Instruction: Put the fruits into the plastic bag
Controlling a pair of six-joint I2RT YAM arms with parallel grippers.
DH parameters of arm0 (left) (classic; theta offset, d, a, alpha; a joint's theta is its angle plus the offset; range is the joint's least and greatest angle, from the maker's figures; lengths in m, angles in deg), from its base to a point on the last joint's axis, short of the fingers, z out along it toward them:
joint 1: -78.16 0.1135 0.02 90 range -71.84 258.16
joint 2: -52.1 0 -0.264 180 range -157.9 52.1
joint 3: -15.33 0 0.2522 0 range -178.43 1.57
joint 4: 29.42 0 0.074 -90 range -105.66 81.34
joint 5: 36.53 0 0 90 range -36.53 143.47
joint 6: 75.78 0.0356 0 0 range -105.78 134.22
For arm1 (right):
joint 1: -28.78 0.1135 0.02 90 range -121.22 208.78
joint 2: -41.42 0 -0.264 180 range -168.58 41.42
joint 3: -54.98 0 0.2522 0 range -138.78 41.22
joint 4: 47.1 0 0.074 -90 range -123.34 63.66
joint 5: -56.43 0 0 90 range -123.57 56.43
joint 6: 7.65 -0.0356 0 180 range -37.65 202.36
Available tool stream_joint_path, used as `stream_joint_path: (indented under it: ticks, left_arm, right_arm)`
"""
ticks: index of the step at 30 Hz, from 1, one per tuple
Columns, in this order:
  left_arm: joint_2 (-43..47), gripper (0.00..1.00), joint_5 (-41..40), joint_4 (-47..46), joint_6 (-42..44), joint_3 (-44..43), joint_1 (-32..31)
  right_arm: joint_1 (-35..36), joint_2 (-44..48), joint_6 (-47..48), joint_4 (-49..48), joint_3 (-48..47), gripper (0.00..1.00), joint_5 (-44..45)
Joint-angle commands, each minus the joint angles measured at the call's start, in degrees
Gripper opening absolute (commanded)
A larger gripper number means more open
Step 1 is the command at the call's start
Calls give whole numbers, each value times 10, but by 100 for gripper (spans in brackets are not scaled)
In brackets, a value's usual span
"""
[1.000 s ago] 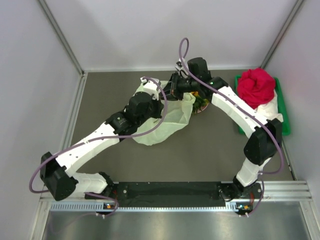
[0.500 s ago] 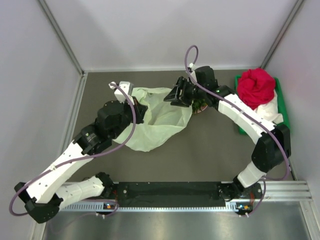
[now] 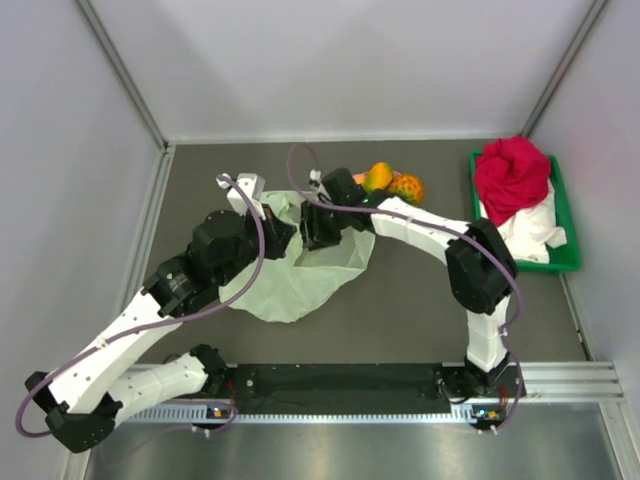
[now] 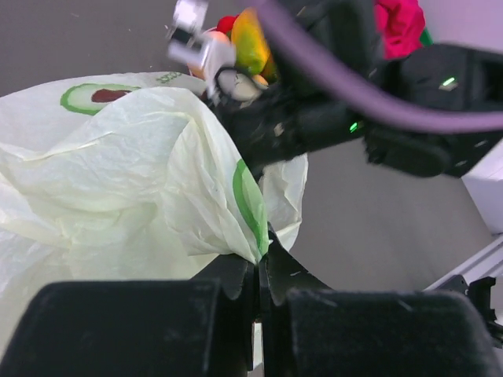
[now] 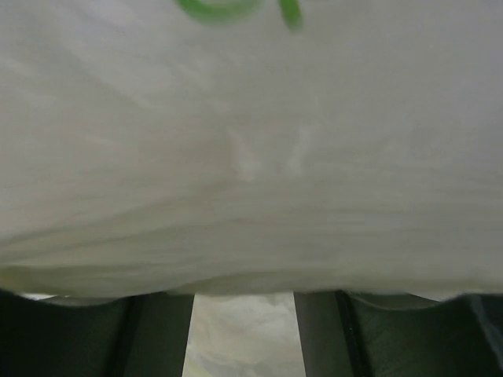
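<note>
The pale-green plastic bag (image 3: 300, 280) lies crumpled on the dark table. My left gripper (image 3: 276, 226) is shut on a fold of its rim; in the left wrist view the jaws pinch the green-printed film of the bag (image 4: 118, 173) at my left gripper (image 4: 260, 255). My right gripper (image 3: 318, 228) sits at the bag's mouth. In the right wrist view, bag film (image 5: 251, 141) fills the frame and my right gripper (image 5: 244, 334) stands open with film showing in the gap. An orange-yellow fruit (image 3: 378, 177) and a small pineapple (image 3: 407, 187) lie behind the bag. Fruits (image 4: 245, 39) also show past the rim.
A green tray (image 3: 564, 258) at the right edge holds a red cloth bundle (image 3: 512, 173) and white cloth. The right arm's black links (image 4: 409, 102) cross close over the bag. Enclosure walls stand left, back and right.
The right arm swung left from the fruits to the bag's mouth and its jaws opened. The left arm drew back left, still pinching the bag. The fruits behind now show uncovered.
</note>
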Motion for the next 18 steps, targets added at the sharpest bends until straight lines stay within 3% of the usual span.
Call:
stream_joint_path:
  ticks: [1,4,8,11,18]
  left_arm:
    - [20,0,-7,-31,-16,5,-1]
    - [26,0,-19,-37,-17,-2,-1]
    - [54,0,-65,-15,-8,-26,-1]
    - [94,0,-111,-1,3,-35,-1]
    - [130,0,-163,81,33,-94,-1]
  right_arm:
    - [37,-16,21,-30,16,54,-16]
    - [41,-20,48,17,20,62,40]
    - [41,10,122,78,27,72,253]
    - [38,26,139,97,53,83,344]
    - [-20,81,121,103,120,85,388]
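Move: The plastic bag's body hangs some 14 cm below the left hand, almost straight under it, its rim still pinched there. From the right hand, already inside the mouth, the bag's middle lies about 6 cm back, level sideways and 3 cm lower. The fruit bowl is roughly 12 cm ahead and 19 cm right of the right hand, 10 cm lower, with the mango 3 cm beyond the bowl's middle and the pineapple about 5 cm to its right. The bag's mouth is drawn apart between the hands: the left keeps its pinch on the rim and lifts it up and to the left, about 7 cm each way, tilting its tips slightly up. Inside the bag, the right hand sinks some 8 cm, first easing back, then sweeps right about 11 cm with a little forward, towards the bowl, turning its fingers down and spreading them wide. ##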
